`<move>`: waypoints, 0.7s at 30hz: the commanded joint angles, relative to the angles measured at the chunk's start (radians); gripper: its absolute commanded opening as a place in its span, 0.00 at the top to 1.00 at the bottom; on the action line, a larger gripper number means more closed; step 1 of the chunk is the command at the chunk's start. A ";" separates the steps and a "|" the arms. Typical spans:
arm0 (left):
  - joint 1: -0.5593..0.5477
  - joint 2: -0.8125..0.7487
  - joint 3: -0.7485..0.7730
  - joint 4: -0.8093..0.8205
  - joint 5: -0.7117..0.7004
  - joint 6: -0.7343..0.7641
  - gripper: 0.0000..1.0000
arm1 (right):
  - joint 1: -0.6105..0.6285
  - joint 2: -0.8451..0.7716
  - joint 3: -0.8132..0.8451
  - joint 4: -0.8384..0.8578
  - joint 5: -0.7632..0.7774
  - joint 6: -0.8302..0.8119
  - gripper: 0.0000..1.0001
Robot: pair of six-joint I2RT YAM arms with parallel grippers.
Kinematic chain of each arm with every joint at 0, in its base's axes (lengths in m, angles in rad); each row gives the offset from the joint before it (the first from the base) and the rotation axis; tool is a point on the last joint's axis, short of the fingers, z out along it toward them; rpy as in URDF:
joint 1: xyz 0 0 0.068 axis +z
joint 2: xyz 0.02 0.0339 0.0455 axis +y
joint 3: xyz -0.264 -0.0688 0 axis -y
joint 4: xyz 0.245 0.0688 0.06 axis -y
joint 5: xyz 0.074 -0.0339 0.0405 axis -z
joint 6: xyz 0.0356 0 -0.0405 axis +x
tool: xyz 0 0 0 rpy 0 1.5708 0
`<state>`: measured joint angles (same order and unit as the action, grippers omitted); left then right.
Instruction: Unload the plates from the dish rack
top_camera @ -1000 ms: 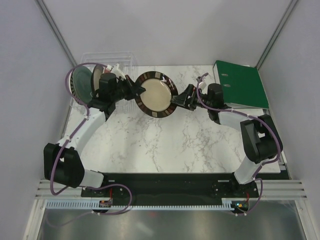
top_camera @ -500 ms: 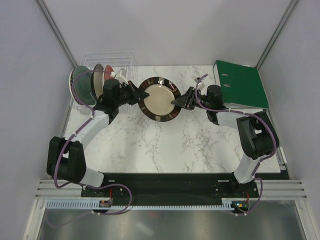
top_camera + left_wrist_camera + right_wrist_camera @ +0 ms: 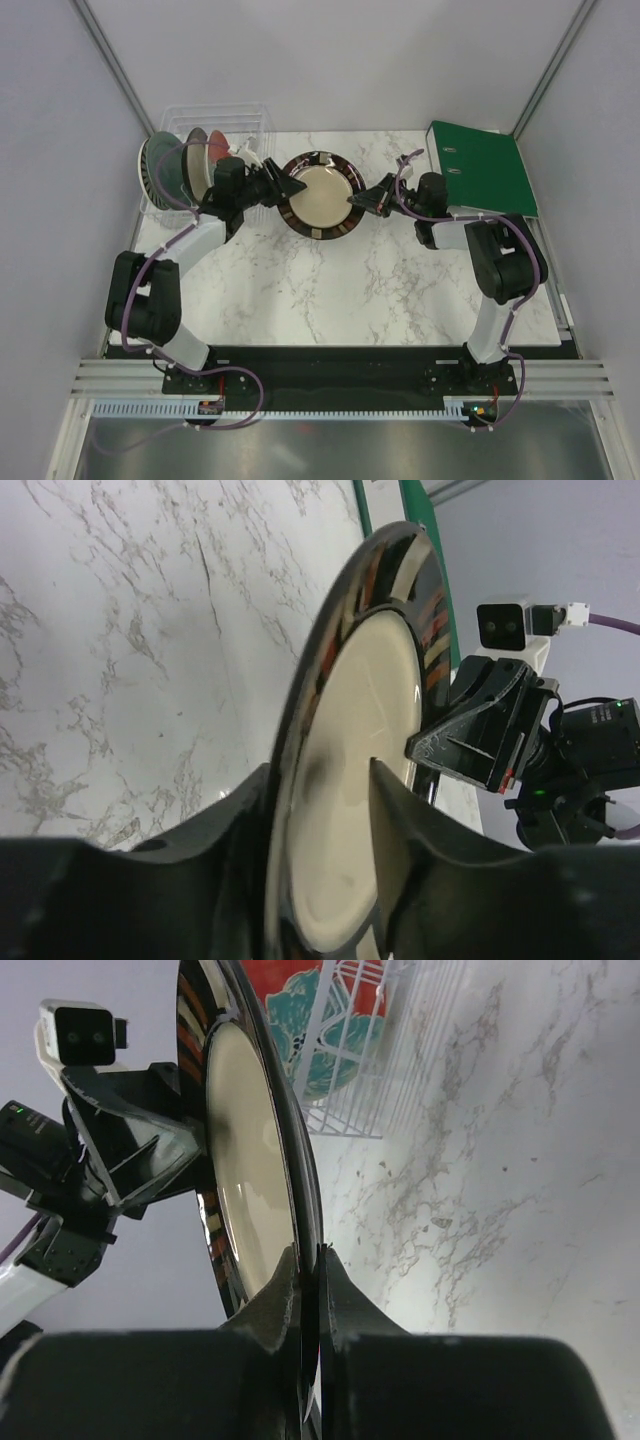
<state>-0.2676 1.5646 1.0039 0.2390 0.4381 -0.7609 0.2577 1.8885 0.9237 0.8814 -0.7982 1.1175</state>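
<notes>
A cream plate with a dark brown rim (image 3: 318,195) hangs roughly flat above the marble table, between both grippers. My right gripper (image 3: 356,200) is shut on its right rim, with the fingers pinching the dark edge (image 3: 310,1250). My left gripper (image 3: 283,188) straddles the left rim, open. In the left wrist view its jaws (image 3: 320,770) stand apart and one finger is clear of the cream face (image 3: 350,730). The clear dish rack (image 3: 215,125) at the back left holds a teal-green plate (image 3: 168,170) and a red plate with teal flowers (image 3: 320,1010), partly hidden by my left arm.
A green ring binder (image 3: 480,165) lies at the back right of the marble table (image 3: 330,290). Grey walls close in both sides, and the rack sits against the left wall.
My right gripper closed onto the plate's right rim. My left gripper, shut on the left rim before, has opened. The plate shifted slightly right.
</notes>
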 commanded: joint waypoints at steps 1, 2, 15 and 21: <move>-0.024 0.031 0.094 0.005 -0.001 0.060 0.44 | -0.008 -0.037 0.073 0.032 0.043 -0.053 1.00; -0.024 0.032 0.116 -0.009 -0.009 0.073 0.39 | -0.018 -0.048 0.085 -0.002 0.060 -0.073 1.00; -0.024 0.040 0.254 -0.202 -0.252 0.303 0.16 | -0.149 0.049 0.374 -0.274 0.126 -0.159 1.00; -0.024 -0.029 0.257 -0.234 -0.369 0.400 0.15 | -0.163 0.265 0.688 -0.502 0.185 -0.212 1.00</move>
<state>-0.2886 1.6199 1.2373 0.0345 0.1890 -0.4938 0.0868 2.0598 1.4052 0.4259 -0.6300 0.9104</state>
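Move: The plate hangs between the hands with its middle about 9 cm to the right hand's left and 2 cm ahead, roughly level; that hand already pinches its right rim. From the left hand, whose opening fingers still straddle the left rim, the plate's middle is about 7 cm right and 2 cm back. The green box's middle is some 34 cm right and 9 cm ahead of the right hand; the dish rack's is about 24 cm left and 6 cm ahead of the left. The plate is left to the right hand alone, which keeps its pinch on the rim and carries it forward some 14 cm and right 9 cm towards the green box, nearly level, slow at first then faster, turning about 20 degrees clockwise. The left fingers spread wide and come free of the rim; that hand then drifts about 5 cm forward, turning left and up a little. ##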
